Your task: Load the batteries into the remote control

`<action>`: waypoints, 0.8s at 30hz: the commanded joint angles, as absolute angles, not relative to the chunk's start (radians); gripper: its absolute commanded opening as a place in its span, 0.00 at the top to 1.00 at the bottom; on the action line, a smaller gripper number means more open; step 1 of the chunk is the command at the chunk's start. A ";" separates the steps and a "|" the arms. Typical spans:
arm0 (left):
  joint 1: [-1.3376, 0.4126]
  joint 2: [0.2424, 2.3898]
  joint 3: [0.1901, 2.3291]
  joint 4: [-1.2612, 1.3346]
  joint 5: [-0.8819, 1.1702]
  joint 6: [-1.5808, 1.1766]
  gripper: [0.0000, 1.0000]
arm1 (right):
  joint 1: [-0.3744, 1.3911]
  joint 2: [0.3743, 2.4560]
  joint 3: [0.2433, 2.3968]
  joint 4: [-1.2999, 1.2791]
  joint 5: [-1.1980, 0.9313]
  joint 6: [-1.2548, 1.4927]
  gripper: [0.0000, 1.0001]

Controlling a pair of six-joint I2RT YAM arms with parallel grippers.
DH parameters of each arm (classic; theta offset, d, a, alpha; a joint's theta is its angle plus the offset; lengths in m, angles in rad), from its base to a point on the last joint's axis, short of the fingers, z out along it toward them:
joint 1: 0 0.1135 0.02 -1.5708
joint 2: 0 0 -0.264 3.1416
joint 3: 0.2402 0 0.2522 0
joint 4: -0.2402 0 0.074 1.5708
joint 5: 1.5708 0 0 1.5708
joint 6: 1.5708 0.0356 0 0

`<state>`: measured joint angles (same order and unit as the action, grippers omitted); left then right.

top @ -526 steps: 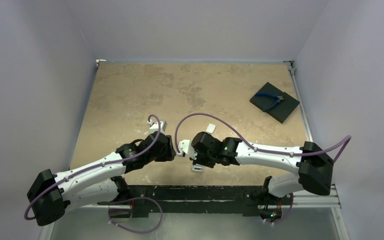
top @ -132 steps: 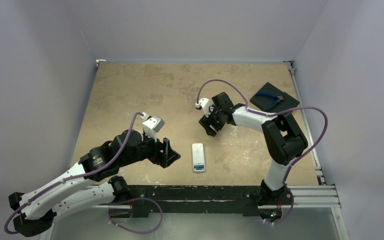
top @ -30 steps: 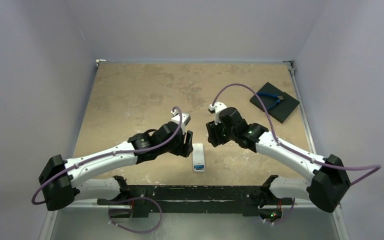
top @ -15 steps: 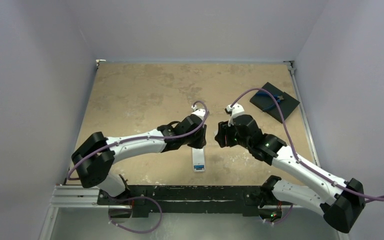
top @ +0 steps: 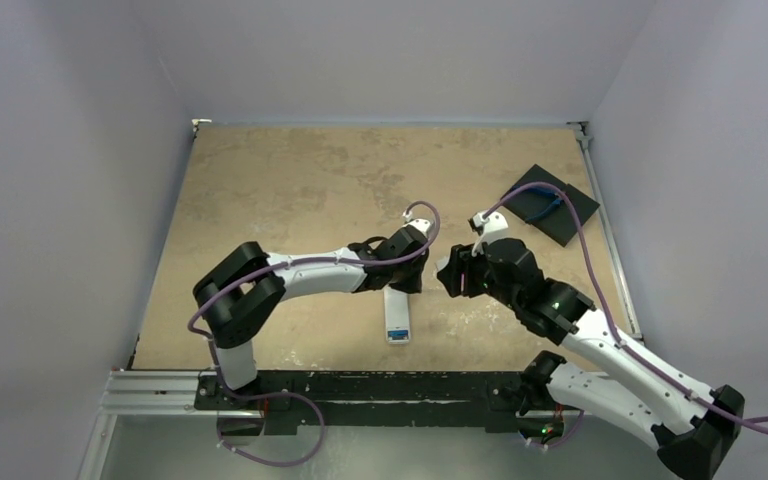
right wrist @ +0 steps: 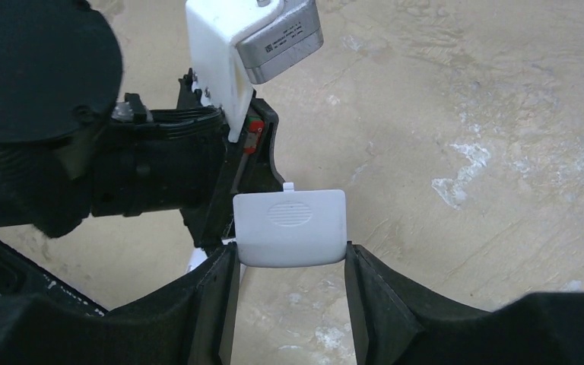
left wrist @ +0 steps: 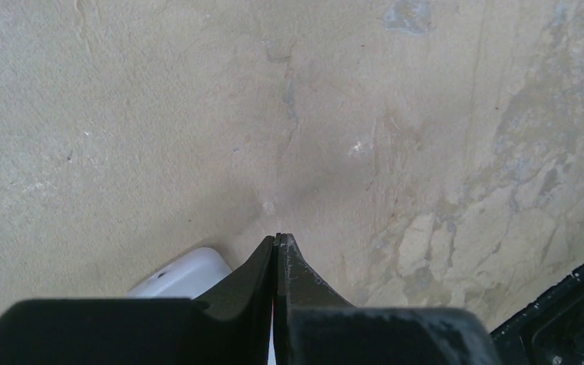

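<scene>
The white remote control (top: 397, 316) lies flat near the table's front edge, with a blue patch (top: 397, 328) toward its near end; I cannot tell whether that is one of the batteries. My left gripper (top: 407, 284) is shut just above the remote's far end, nothing visible between its fingers. In the left wrist view the left gripper (left wrist: 277, 240) points at bare table, with a rounded corner of the remote (left wrist: 186, 275) beside it. My right gripper (right wrist: 290, 255) is shut on a white battery cover (right wrist: 290, 226), held above the table right of the left gripper.
A black square pad (top: 565, 218) with blue-handled pliers (top: 547, 201) sits at the back right, partly behind the right arm's purple cable. Grey walls stand close on three sides. The left arm's wrist (right wrist: 144, 163) fills the left of the right wrist view.
The left gripper has shut and swung right, onto the remote's far end. The right arm has shifted slightly right, now holding the cover.
</scene>
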<state>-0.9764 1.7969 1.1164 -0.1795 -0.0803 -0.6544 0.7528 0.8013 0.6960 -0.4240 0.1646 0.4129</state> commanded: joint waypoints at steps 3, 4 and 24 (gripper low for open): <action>-0.943 1.833 1.138 -0.168 -0.080 -0.676 1.00 | 0.757 0.762 0.700 -0.446 0.186 0.438 0.78; -0.941 1.837 1.130 -0.170 -0.083 -0.677 1.00 | 0.757 0.759 0.700 -0.445 0.185 0.439 0.78; -0.909 1.730 0.984 -0.235 -0.139 -0.681 1.00 | 0.763 0.823 0.702 -0.431 0.087 0.399 0.78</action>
<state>-0.9215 1.7893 1.0176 -0.1818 -0.1013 -0.6788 0.7528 0.7986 0.6960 -0.4549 0.1349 0.4221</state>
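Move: The remote lies battery side up with its long axis running forward, its middle some 6 cm back, 5 cm left and 3 cm below the left fingertips, which hover closed just right of its far end. Its open bay with the blue battery is at the near end, about 10 cm back and 5 cm left of those tips. The held battery cover is roughly 3 cm ahead, 4 cm right and 13 cm above them. From the right hand, the remote's middle lies about 9 cm left, 7 cm back and 16 cm down. The remote's far end is pushed to the left by the closed left fingers: they sink about 3 cm beside its right long edge while already sliding left, edging slightly forward and back again, then sweep on level to about 4 cm left in all. Their tips come against that edge and push it sideways, staying shut, with the wrist barely turning. ##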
